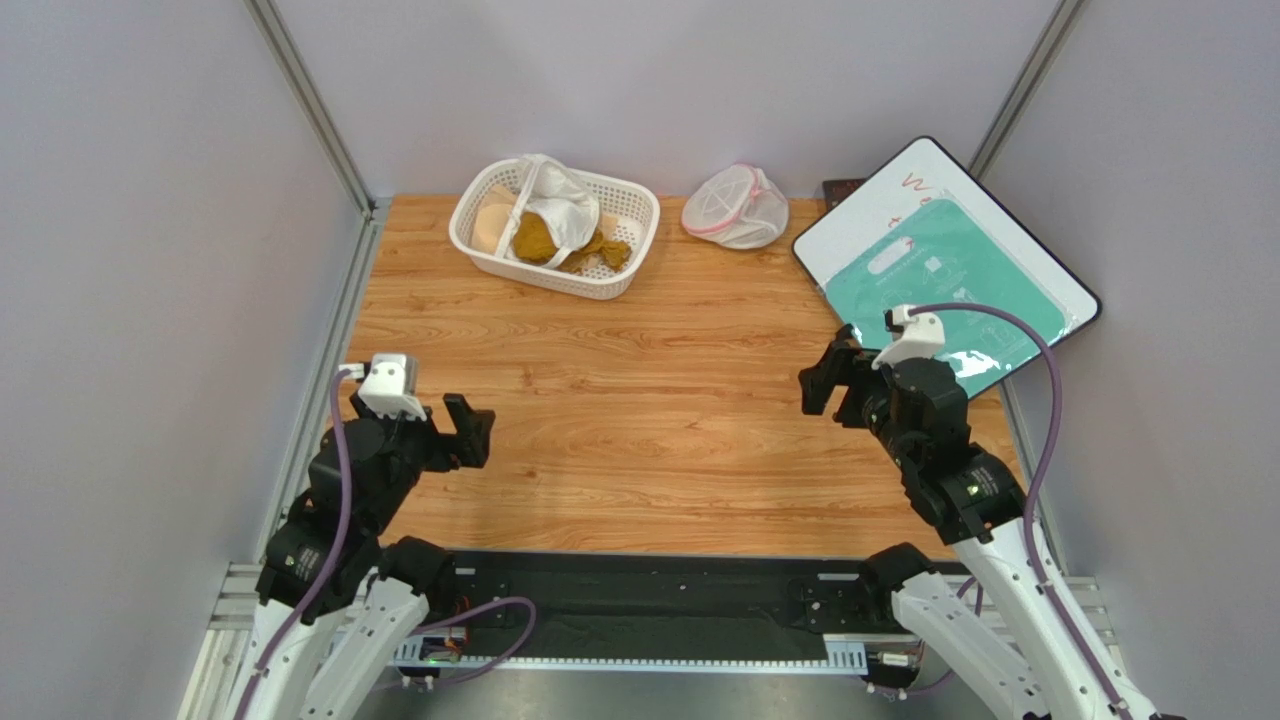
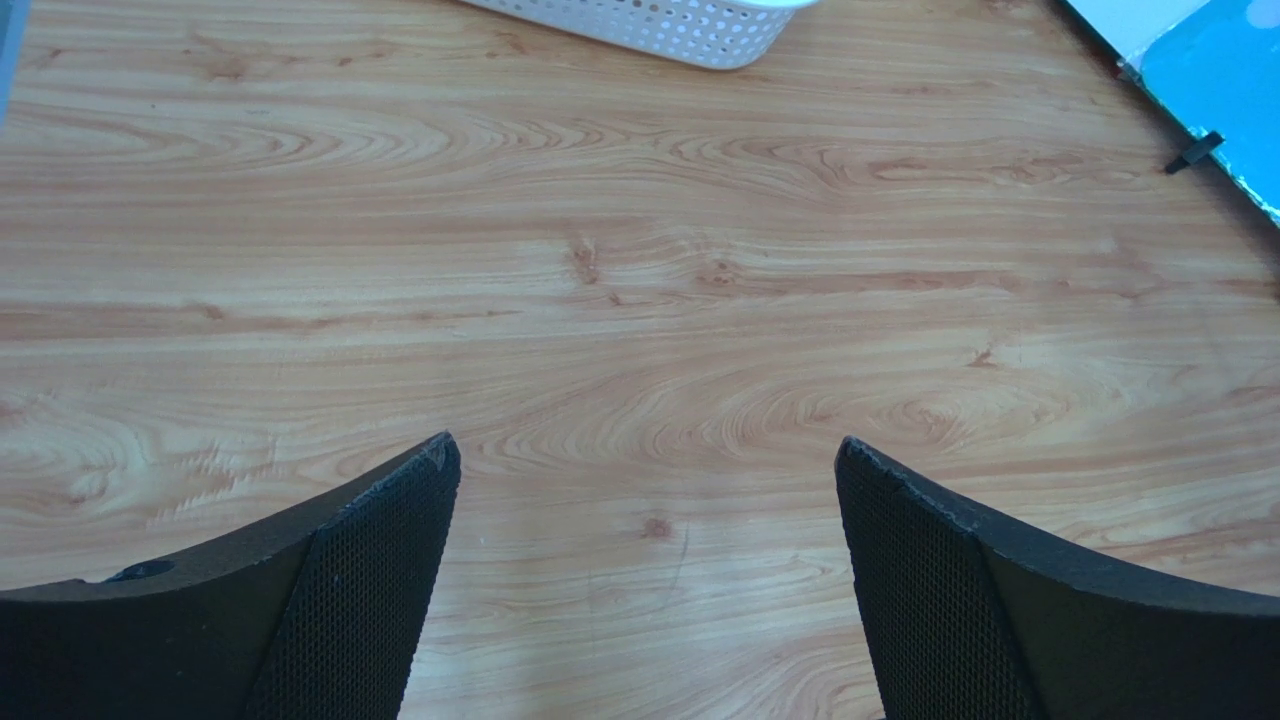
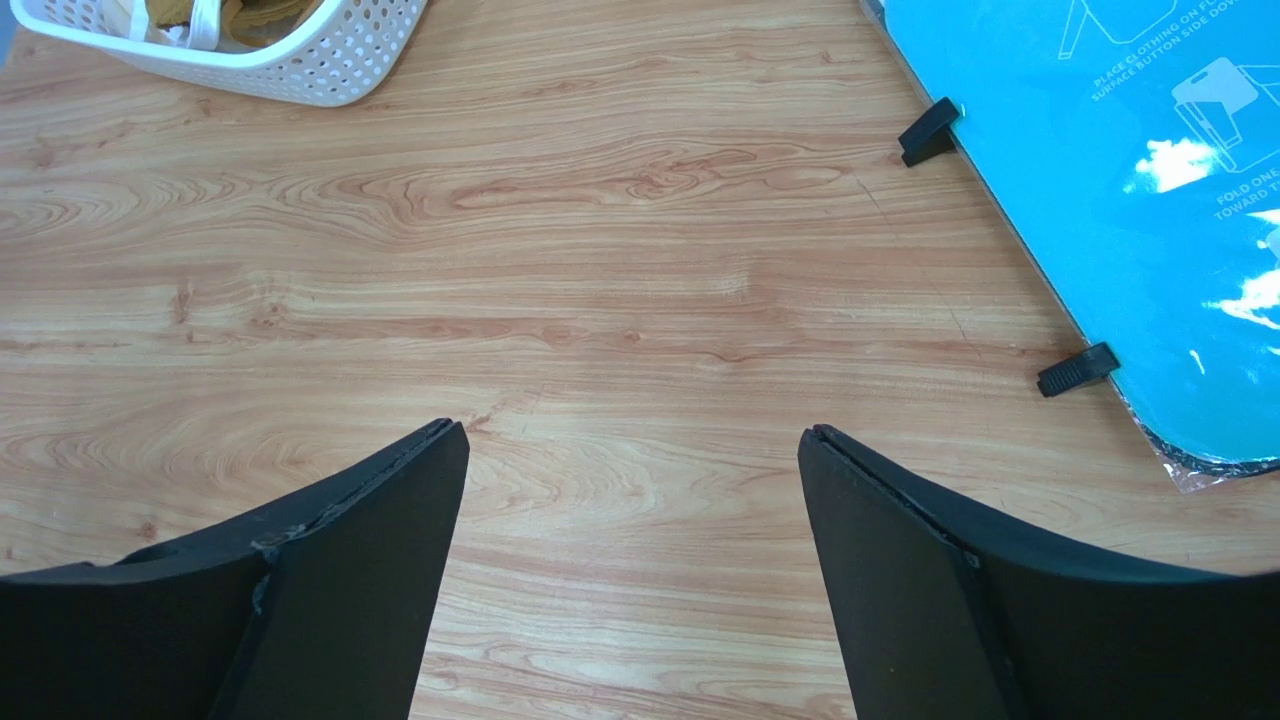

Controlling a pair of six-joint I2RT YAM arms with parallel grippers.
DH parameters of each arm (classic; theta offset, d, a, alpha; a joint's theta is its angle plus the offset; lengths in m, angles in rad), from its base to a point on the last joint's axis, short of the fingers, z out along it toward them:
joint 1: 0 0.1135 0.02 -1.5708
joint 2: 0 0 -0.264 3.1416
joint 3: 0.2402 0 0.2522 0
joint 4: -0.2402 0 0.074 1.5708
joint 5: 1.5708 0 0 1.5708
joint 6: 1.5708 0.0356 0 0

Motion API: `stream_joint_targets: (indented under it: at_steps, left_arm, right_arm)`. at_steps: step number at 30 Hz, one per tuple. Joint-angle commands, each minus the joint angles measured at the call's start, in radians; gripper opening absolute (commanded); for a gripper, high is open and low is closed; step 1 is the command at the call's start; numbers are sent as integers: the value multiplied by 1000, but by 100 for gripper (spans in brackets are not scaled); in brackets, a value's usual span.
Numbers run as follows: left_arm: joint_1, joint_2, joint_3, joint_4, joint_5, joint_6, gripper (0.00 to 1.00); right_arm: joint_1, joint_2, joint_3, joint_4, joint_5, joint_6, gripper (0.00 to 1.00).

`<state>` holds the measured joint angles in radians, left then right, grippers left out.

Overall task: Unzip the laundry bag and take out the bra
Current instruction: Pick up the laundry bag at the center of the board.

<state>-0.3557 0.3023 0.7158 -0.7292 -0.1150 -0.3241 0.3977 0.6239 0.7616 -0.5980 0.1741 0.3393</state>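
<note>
The laundry bag (image 1: 735,206) is a round white mesh pouch with pink zipper trim, lying closed at the back of the table, right of the basket. The bra is not visible; a pinkish tone shows faintly through the mesh. My left gripper (image 1: 469,428) is open and empty above bare wood at the near left, far from the bag; its wrist view (image 2: 646,465) shows only wood between the jaws. My right gripper (image 1: 824,378) is open and empty at the near right, with wood between its jaws in its wrist view (image 3: 631,443).
A white plastic lattice basket (image 1: 631,267) at the back left holds mustard-brown and white cloths; its edge shows in the wrist views (image 2: 706,30) (image 3: 338,68). A teal folding board (image 1: 939,263) lies at the right, also in the right wrist view (image 3: 1142,195).
</note>
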Motion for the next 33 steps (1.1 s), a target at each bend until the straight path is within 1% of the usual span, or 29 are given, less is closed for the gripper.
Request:
stream_joint_targets:
  at_steps: [1, 5, 10, 13, 15, 16, 17, 19, 20, 22, 23, 24, 25, 26, 27, 28, 30, 31, 32, 33]
  left_arm:
    - [3, 12, 34, -1, -12, -16, 100]
    - [1, 12, 22, 7, -2, -16, 100]
    - [3, 20, 16, 10, 11, -15, 100]
    - [3, 21, 14, 13, 17, -13, 100]
    - [3, 21, 14, 13, 28, -10, 100]
    - [3, 20, 14, 13, 28, -12, 100]
    - [3, 20, 14, 13, 31, -10, 100]
    - [3, 15, 16, 11, 31, -9, 100]
    - [1, 14, 16, 13, 32, -9, 100]
    - [3, 8, 14, 14, 34, -10, 100]
    - [3, 9, 14, 16, 37, -7, 100]
    - [1, 9, 13, 16, 40, -7, 100]
    - [3, 11, 14, 17, 41, -6, 100]
    - [3, 11, 11, 19, 52, -6, 100]
    - [1, 12, 11, 20, 55, -3, 100]
    - [3, 15, 13, 22, 58, -1, 100]
    - [1, 17, 13, 22, 63, -1, 100]
    - [3, 17, 13, 22, 64, 0, 100]
    - [3, 15, 11, 22, 67, 0, 100]
    - [3, 17, 14, 24, 70, 0, 100]
  right_arm:
    - [0, -16, 25, -25, 24, -13, 88]
    - [0, -15, 67, -52, 21, -13, 89]
    - [0, 16, 165, -89, 22, -14, 90]
    - [-2, 69, 241, -82, 31, -25, 94]
    - [0, 143, 293, -77, 38, -43, 95]
    - [-2, 175, 358, -77, 38, -46, 96]
    - [0, 251, 390, -74, 35, -49, 96]
    - [-3, 339, 502, -71, 6, -51, 96]
    - [-3, 431, 543, -65, -5, -51, 96]
    - [-3, 526, 612, -49, -22, -49, 96]
    - [-10, 625, 690, -45, -34, -52, 96]
    - [-13, 676, 726, -42, -48, -45, 95]
    - [-29, 729, 770, -42, -77, -36, 95]
    - [-40, 829, 839, -42, -102, -20, 95]
    - [-52, 879, 876, -28, -126, 12, 94]
    - [-75, 977, 912, -23, -158, 32, 93]
    - [-92, 1072, 1022, -11, -197, 49, 91]
    - [-105, 1168, 1060, -10, -179, 62, 91]
    - [-108, 1219, 1109, -8, -176, 64, 91]
    - [-112, 1270, 1198, -6, -176, 64, 91]
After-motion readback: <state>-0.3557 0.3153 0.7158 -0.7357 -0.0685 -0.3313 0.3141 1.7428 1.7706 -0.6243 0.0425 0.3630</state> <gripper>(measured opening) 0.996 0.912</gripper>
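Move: The laundry bag lies about 35 cm ahead of the right hand, 7 cm to its left and 18 cm below. The white basket stands roughly 26 cm left of the bag and 4 cm nearer the base, while the ironing board's middle is some 27 cm ahead of the right hand and 23 cm to its right. From the left hand the bag is about 40 cm ahead and 33 cm right. The open right hand rises about 10 cm, reaches some 23 cm forward and slightly left towards the laundry bag, then dips. ##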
